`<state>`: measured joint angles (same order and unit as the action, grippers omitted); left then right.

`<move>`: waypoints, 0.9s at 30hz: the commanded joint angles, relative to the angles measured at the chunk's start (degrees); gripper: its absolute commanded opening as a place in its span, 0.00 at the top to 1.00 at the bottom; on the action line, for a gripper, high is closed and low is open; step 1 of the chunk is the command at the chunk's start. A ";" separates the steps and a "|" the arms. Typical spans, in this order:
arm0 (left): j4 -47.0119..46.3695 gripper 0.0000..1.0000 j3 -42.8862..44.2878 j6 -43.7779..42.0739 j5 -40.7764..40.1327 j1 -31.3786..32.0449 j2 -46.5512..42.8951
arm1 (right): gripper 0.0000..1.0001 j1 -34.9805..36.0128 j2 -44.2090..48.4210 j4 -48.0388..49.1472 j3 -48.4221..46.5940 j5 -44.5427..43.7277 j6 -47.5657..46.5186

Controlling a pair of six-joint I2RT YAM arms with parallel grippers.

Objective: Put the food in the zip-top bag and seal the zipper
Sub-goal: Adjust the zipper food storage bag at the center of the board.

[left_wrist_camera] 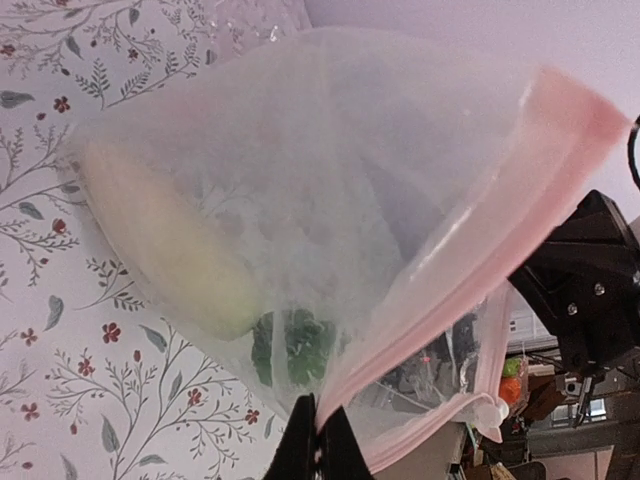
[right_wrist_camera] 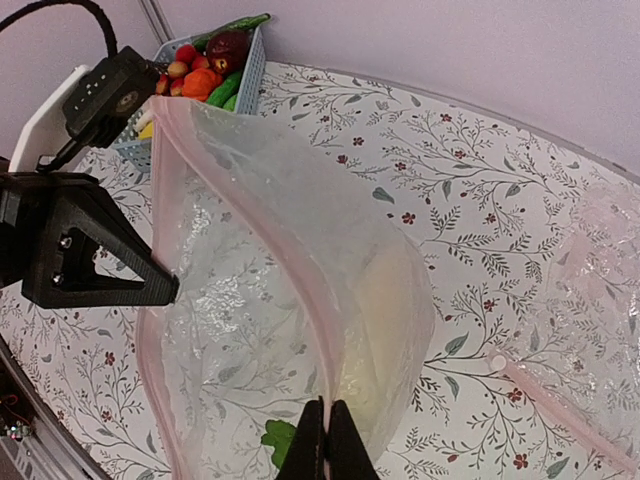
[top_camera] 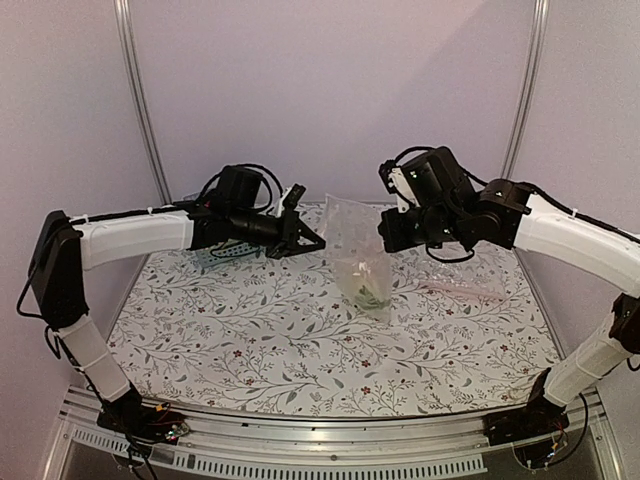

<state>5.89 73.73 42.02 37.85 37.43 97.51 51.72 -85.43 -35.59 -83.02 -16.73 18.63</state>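
The zip-top bag (top_camera: pixel 358 250) hangs over the table's middle, held up between both grippers. My left gripper (left_wrist_camera: pixel 318 440) is shut on the pink zipper (left_wrist_camera: pixel 470 260) partway along one lip of the mouth. At the other side my right gripper (right_wrist_camera: pixel 325 442) is shut on the opposite lip's strip (right_wrist_camera: pixel 300 280), and the mouth gapes between the two layers. A long cream-white vegetable (left_wrist_camera: pixel 165 250) with green leaves (left_wrist_camera: pixel 290 345) lies inside the bag. An orange piece (right_wrist_camera: pixel 198 82) and a dark maroon piece (right_wrist_camera: pixel 228 45) sit in the blue basket (right_wrist_camera: pixel 252 70).
The basket (top_camera: pixel 225 252) stands at the back left behind my left arm, also holding small red fruits and a green cucumber. A second clear bag (right_wrist_camera: pixel 600 290) lies flat on the floral cloth to the right (top_camera: pixel 470 290).
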 commanded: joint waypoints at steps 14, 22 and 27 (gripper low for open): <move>14.71 0.22 -3.20 -12.79 -12.70 -2.31 -12.43 | 1.00 0.05 2.65 4.62 2.51 10.40 4.64; 26.70 0.09 -2.13 -20.30 -16.53 -14.10 -17.34 | 1.00 0.11 4.59 4.57 3.34 11.17 3.79; 28.75 0.05 -1.91 -22.63 -19.06 -21.64 -15.49 | 1.00 0.12 5.00 5.38 4.32 11.52 3.58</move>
<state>30.02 71.00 22.92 20.88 20.34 80.38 51.72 -81.71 -31.57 -80.07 -6.17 22.90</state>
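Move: The two hands pinch the mouth of the zip-top bag between them. From the left hand the bag's middle hangs about 7 cm to the right, 4 cm ahead and 8 cm lower. The vegetable basket is some 25 cm to its left, 19 cm ahead and 20 cm below. From the right hand the bag's middle is about 6 cm left, 4 cm ahead and 12 cm down; the spare bag lies roughly 19 cm right, 14 cm ahead and 26 cm below. Down by about 2 cm first, the left hand opens wide and lets go of the bag's mouth, then rises and swings away to its left, about 18 cm in all and slightly forward towards the basket side, turning some 30 degrees. The right hand keeps its pinch on the rim, dips slightly, then eases a little back, left and up. ##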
